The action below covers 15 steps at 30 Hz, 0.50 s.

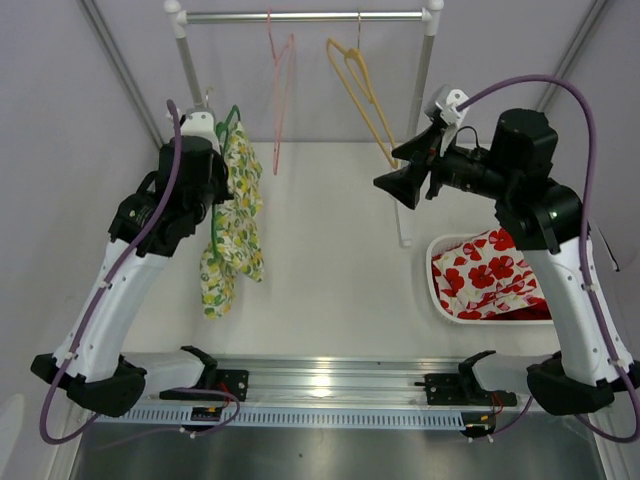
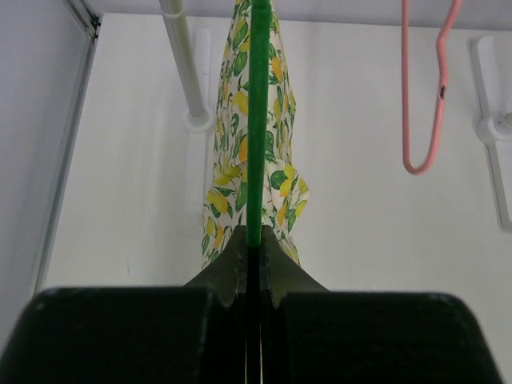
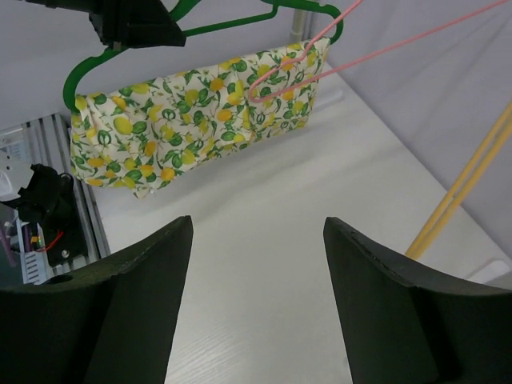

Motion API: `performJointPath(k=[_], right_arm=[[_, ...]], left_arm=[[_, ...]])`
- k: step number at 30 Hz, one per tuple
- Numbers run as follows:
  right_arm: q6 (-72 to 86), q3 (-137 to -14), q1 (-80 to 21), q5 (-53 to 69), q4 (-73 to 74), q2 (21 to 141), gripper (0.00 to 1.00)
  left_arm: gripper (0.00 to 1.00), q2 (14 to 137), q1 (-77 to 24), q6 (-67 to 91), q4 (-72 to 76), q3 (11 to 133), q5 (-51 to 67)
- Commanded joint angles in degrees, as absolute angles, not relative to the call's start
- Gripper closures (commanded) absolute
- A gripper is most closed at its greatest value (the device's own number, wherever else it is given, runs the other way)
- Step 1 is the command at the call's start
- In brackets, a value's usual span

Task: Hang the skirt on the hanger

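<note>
The skirt (image 1: 235, 215), white cloth with yellow lemons and green leaves, hangs folded over the bar of a green hanger (image 1: 232, 118). My left gripper (image 1: 218, 150) is shut on that hanger and holds it in the air by the left rack post. In the left wrist view the green hanger (image 2: 256, 120) runs straight into the closed left gripper (image 2: 256, 240), with the skirt (image 2: 228, 176) behind it. My right gripper (image 1: 382, 184) hovers open at mid right, pointing left. The right gripper (image 3: 258, 228) holds nothing and faces the skirt (image 3: 192, 120) and hanger (image 3: 232, 24).
A clothes rail (image 1: 305, 16) spans the back, carrying a pink hanger (image 1: 282, 90) and a yellow hanger (image 1: 362, 95). A white basket (image 1: 437, 290) at right holds red floral cloth (image 1: 490, 275). The left rack post (image 2: 182, 64) stands close beside the held skirt.
</note>
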State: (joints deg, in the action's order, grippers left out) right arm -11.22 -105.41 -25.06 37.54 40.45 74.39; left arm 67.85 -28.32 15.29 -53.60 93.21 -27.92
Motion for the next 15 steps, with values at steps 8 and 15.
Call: performJointPath(k=[8,15], right_arm=[[-12.7,-101.0,-22.8,18.6,37.5,68.4,0.27],[-12.0,-98.7,-16.6,19.1,38.4,69.7,0.27]], left_arm=[[1.0,72.2,-19.3,1.6,-36.7,103.3,-13.4],[1.0,81.0,-17.1,0.6,-36.5,112.8,-12.3]])
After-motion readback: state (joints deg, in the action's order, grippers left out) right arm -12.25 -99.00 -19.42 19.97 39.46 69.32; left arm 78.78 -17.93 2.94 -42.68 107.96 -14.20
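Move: Ahead of and above the left hand, which already grips the green hanger with the skirt on it, the free stretch of rod at the rack's left end lies about 22 cm forward, 2 cm left and 20 cm up. The pink hanger's middle hangs roughly 19 cm ahead, 12 cm to the right and 8 cm up; the rack's left post stands some 22 cm ahead and 8 cm left. From the right hand that rod stretch is about 24 cm ahead, 36 cm left and 10 cm up. Lifting and reaching forward about equally, some 7 cm each, the left hand brings the green hanger and skirt towards the rod's left end, its fingers tipping up about 10 degrees and still pinching the hanger. The open, empty right hand draws off to the right and somewhat forward, away from the yellow hanger, turning clockwise. ##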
